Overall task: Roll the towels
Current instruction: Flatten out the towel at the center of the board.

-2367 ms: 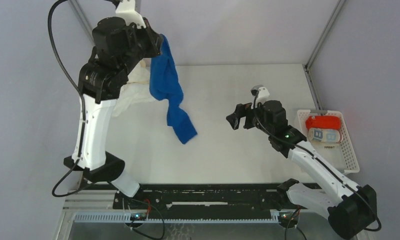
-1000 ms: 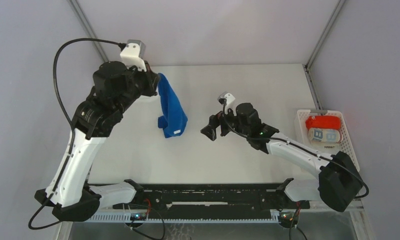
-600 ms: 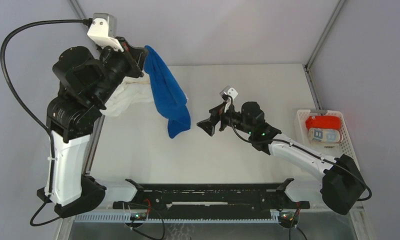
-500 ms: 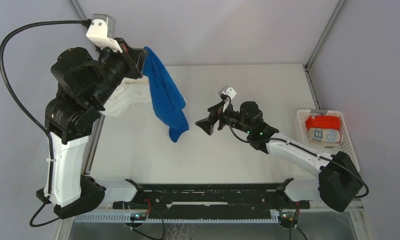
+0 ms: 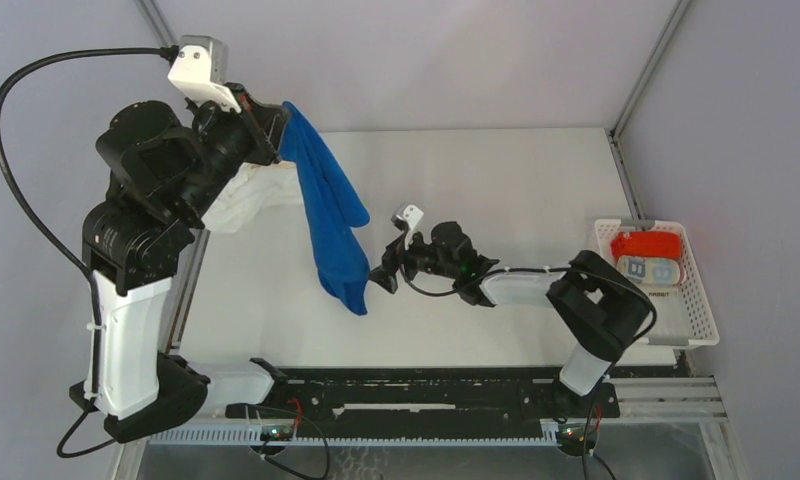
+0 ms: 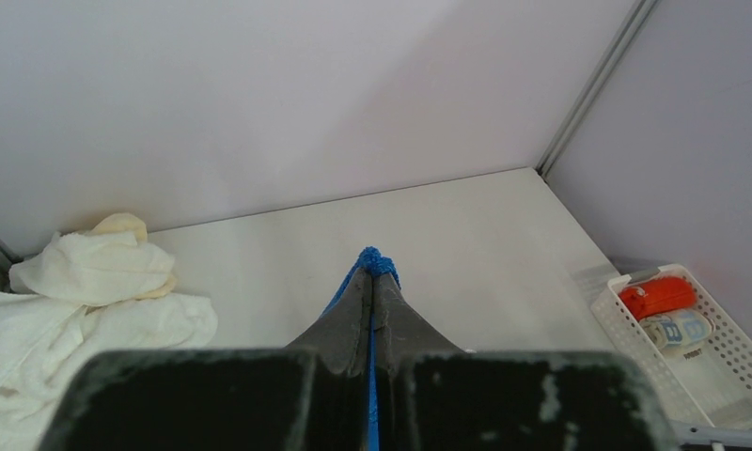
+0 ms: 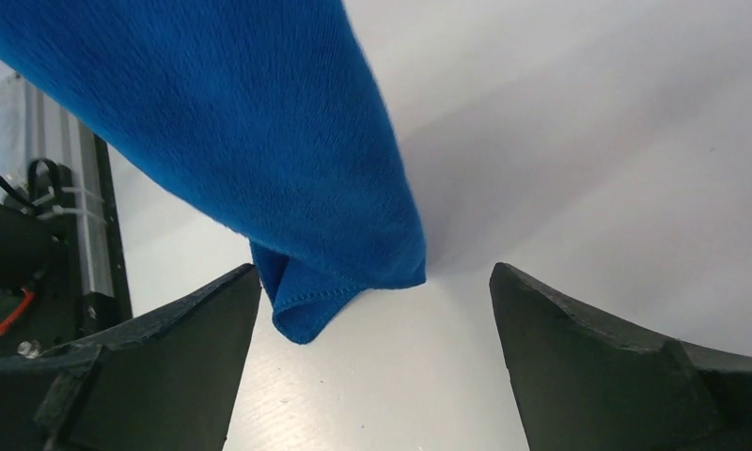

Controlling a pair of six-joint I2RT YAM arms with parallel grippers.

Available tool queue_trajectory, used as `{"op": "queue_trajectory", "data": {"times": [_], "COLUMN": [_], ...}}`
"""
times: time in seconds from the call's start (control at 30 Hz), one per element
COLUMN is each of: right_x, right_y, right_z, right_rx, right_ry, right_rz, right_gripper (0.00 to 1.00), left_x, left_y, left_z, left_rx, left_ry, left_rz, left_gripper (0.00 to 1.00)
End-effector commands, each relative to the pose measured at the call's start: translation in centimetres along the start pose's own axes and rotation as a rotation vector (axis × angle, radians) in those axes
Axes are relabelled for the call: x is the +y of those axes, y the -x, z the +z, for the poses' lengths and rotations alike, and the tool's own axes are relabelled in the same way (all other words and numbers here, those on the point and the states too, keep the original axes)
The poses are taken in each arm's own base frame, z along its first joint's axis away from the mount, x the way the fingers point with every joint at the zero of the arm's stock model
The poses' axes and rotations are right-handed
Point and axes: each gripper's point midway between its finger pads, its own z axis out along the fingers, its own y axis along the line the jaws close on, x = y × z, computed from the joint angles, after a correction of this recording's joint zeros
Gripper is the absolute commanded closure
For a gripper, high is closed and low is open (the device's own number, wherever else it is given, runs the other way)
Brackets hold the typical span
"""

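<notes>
A royal blue towel hangs in the air from my left gripper, which is raised at the back left and shut on the towel's top corner. In the left wrist view the blue towel bunches out past the pressed-together fingertips of the left gripper. The towel's lower end dangles just above the table. My right gripper is low and open right beside that lower end. In the right wrist view the blue towel's bottom corner hangs ahead of the right gripper, between the wide jaws, untouched.
A heap of white towels lies at the back left, with a cream towel on top. The white basket at the right edge holds a red roll and a light-blue patterned roll.
My left arm has kept the blue towel lifted, and it now hangs longer. My right arm has reached left and lower, bringing its open jaws up to the towel's bottom corner.
</notes>
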Motion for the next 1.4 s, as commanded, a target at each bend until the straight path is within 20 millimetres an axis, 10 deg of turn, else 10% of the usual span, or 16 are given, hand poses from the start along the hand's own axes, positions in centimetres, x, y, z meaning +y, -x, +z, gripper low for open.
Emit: {"op": "queue_trajectory", "data": {"times": [0.0, 0.53, 0.73, 0.87, 1.0, 1.37], "right_x": [1.9, 0.5, 0.1, -1.5, -4.9, -11.9], "right_y": [2.4, -0.5, -0.6, 2.3, 6.0, 15.1], "right_z": [2.6, 6.6, 6.6, 4.1, 0.2, -11.3], "right_rx": [-0.098, -0.083, -0.070, -0.104, -0.133, -0.142], "right_ry": [0.068, -0.003, -0.016, -0.050, -0.135, -0.448], "right_rz": [-0.102, -0.157, -0.154, -0.166, -0.172, -0.289], "right_gripper": [0.08, 0.12, 0.38, 0.81, 0.98, 1.00], "left_x": [0.2, 0.2, 1.0, 3.2, 5.4, 8.5], "left_y": [2.8, 2.8, 2.5, 2.2, 2.3, -2.7], "left_z": [-2.2, -3.5, -3.7, -3.8, -3.7, 2.5], "left_rx": [-0.091, -0.094, -0.094, -0.093, -0.102, -0.056], "left_ry": [-0.002, -0.011, 0.025, 0.145, 0.273, 0.392], "left_rz": [-0.014, -0.037, -0.021, -0.005, 0.017, -0.002], "left_gripper": [1.00, 1.00, 1.00, 1.00, 1.00, 1.00]}}
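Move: The blue towel hangs from the shut left gripper; its loose lower corner is just beyond the open right fingers, about 4 cm to the right hand's left, 1 cm ahead and 4 cm below. From the left hand that corner lies some 46 cm down, roughly 6 cm right and 2 cm ahead. The white towels are about 31 cm ahead of the right hand, 30 cm to its left and 12 cm lower. Reach the open right gripper left and down about 5 cm each, pinch the blue towel's loose lower corner, then carry it up, right and forward, climbing some 16 cm, while turning clockwise. Keep the left gripper shut on its end; ease it back slightly, then swing it left, turning about 20 degrees counter-clockwise, and finish forward and down. ##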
